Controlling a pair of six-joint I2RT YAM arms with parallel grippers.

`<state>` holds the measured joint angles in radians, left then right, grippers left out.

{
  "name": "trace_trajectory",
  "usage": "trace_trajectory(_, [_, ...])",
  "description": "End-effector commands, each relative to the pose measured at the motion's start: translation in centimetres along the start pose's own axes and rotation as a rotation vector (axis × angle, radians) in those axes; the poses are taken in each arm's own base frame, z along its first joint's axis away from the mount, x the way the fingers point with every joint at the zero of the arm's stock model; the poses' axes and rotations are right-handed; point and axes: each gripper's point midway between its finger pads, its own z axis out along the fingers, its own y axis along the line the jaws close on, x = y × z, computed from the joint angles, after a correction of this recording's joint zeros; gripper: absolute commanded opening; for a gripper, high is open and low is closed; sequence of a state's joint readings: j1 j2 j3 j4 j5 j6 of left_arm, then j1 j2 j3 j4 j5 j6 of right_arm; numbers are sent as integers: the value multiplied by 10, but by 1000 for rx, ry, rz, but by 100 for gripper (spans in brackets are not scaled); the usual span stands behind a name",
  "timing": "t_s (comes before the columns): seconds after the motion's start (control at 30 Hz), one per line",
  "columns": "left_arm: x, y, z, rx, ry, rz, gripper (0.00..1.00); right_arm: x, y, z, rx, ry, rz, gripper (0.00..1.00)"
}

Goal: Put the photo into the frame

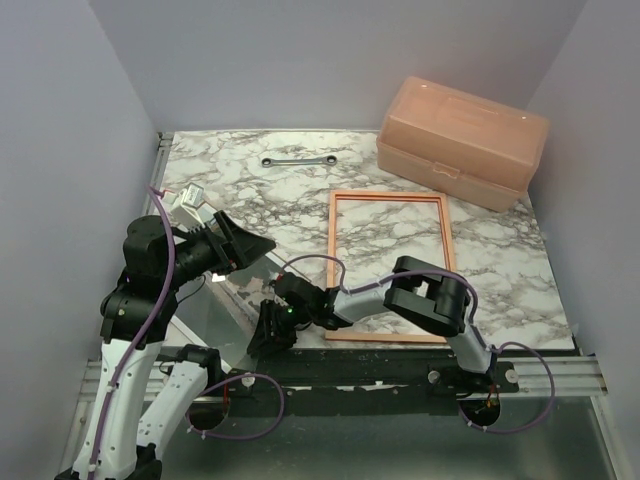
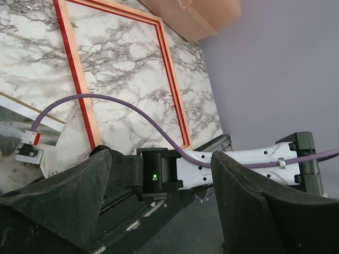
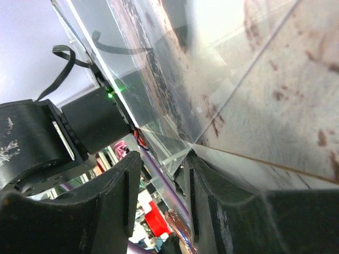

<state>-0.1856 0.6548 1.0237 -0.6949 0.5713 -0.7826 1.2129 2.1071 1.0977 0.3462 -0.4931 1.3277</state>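
The frame (image 1: 334, 265) lies flat on the marble at centre right with nothing inside it; its rails show red and pale orange (image 2: 78, 69). A stack of flat sheets sits at the table's near left. A grey-green sheet (image 1: 215, 315) there looks like the photo under a clear reflective pane (image 3: 175, 69), but I cannot tell them apart for sure. My right gripper (image 1: 268, 338) (image 3: 164, 159) is at the stack's near corner, jaws apart, the pane's corner touching one finger. My left gripper (image 1: 255, 243) (image 2: 161, 164) hovers open above the stack's back edge, holding nothing.
A pink plastic box (image 1: 462, 140) stands at the back right. A metal wrench (image 1: 297, 160) lies at the back centre. Grey walls close in both sides. The right arm's forearm (image 1: 430, 295) crosses the frame's near end.
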Motion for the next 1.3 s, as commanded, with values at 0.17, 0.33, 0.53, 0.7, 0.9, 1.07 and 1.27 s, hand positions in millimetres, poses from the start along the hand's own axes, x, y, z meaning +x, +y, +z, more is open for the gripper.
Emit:
trace_trajectory(0.17, [4, -10, -3, 55, 8, 0, 78, -9, -13, 9, -17, -64, 60, 32])
trace_trajectory(0.33, [5, -8, -1, 54, 12, -4, 78, -12, -8, 3, -23, -93, 54, 17])
trace_trajectory(0.53, [6, -6, 0, 50, 15, -1, 78, -19, -4, -14, -38, -123, 59, 3])
trace_trajectory(0.7, [9, 0, 4, 44, 30, -9, 78, -28, 6, -39, -73, -157, 52, 1])
trace_trajectory(0.9, [12, 6, 9, 35, 41, -15, 78, -41, 13, -71, -46, -200, 10, 0])
trace_trajectory(1.07, [15, 12, 13, 28, 52, -22, 78, -58, 7, -107, 26, -280, -7, 1])
trace_trajectory(1.27, [19, 23, 21, 17, 66, -40, 78, -70, -12, -155, 109, -360, -7, 0])
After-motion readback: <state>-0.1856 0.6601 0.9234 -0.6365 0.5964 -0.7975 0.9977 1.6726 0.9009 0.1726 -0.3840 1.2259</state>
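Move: The loose near corner of the clear sheet lies practically between the right gripper's parted fingers, no more than about 1 cm below them. From that gripper the photo's middle is some 13 cm ahead and 8 cm to the left, and the frame's middle about 18 cm ahead and 30 cm to the right, both a couple of centimetres lower. From the raised left gripper, the sheet's corner lies about 11 cm back, 5 cm left and 30 cm down. Shut the right gripper almost in place, pinching the clear sheet's corner, then pull it up, forward and to the right in one slanting sweep of nearly 15 cm, away from the photo's near corner and towards the frame, turning the wrist some 15 degrees clockwise. Keep the left gripper open above the table and let it sink about 3 cm. ##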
